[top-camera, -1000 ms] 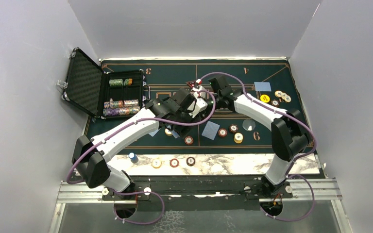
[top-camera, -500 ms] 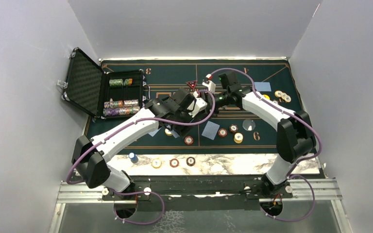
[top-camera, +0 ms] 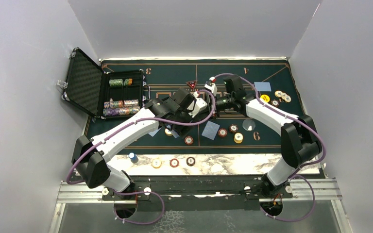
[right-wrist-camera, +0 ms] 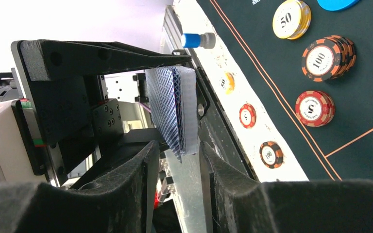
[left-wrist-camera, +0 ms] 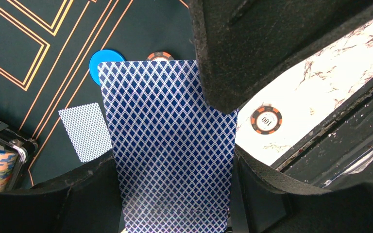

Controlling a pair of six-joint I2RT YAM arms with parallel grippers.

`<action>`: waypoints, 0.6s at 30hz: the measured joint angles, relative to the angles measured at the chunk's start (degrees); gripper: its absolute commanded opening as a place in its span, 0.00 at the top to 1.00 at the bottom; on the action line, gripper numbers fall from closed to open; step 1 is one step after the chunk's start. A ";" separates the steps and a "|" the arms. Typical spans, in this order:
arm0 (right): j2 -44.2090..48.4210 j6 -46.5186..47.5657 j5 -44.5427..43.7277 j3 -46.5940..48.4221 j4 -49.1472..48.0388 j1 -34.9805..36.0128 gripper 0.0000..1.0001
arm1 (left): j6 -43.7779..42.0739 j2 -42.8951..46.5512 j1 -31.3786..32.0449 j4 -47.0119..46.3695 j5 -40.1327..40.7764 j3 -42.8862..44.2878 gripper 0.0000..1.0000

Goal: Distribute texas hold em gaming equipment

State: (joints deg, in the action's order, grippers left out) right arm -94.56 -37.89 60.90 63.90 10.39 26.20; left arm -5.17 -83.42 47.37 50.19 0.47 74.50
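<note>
A deck of blue-backed playing cards [left-wrist-camera: 170,145] is held above the green mat, and my left gripper [left-wrist-camera: 175,194] is shut on it. My right gripper [right-wrist-camera: 177,150] faces it from the right. Its jaws stand a little apart on either side of the deck's [right-wrist-camera: 177,109] free end, with gaps showing. In the top view the two grippers meet at mid-mat, left [top-camera: 196,104] and right [top-camera: 214,99]. Single cards [top-camera: 210,129] [top-camera: 262,86], chips [top-camera: 222,132] [top-camera: 238,138] [top-camera: 281,95], a clear disc [top-camera: 248,124] and a red triangular marker [top-camera: 192,84] lie on the mat.
An open black case [top-camera: 80,80] with rows of chips stands at the left. Three chips [top-camera: 174,162] and a small blue-capped item [top-camera: 133,157] sit on the marble strip at the front. A blue disc [left-wrist-camera: 106,57] and one card [left-wrist-camera: 85,131] lie under the left arm.
The right arm swung its elbow out to the right and brought its gripper from near the red marker to the deck's end, its jaws narrowing. The left arm and deck stayed put.
</note>
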 measured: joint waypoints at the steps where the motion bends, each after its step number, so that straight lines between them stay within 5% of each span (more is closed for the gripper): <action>1: 0.00 -0.15 0.13 0.00 -0.31 0.00 0.63 | -0.02 0.00 0.00 0.00 0.00 0.00 1.00; 18: -0.04 -2.86 1.49 -0.15 -3.28 0.00 0.86 | -0.04 0.00 0.00 0.00 0.00 0.00 1.00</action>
State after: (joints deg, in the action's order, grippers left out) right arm -94.61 -40.75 62.39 63.75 7.11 26.20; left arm -5.21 -83.42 47.37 50.19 0.47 74.50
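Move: About 5 cm to the right hand's left, 2 cm back and roughly level, lies the middle of the deck, held on edge with its near end just beyond the right fingertips. Some 20 cm below, the red chip stack is 7 cm left and 2 cm back, and a dealt card 2 cm ahead and 4 cm right. The deck's middle is roughly 2 cm ahead and 2 cm right of the left hand that holds it. Closing its fingers by about half of the opening they still had, the right hand stays at the near end of the deck, tips drawing together around the patterned-back side of its edge, and creeps up by less than 1 cm. The left hand holds still and keeps its grip on the deck's long sides. Whether a card is pinched yet can't be seen. ##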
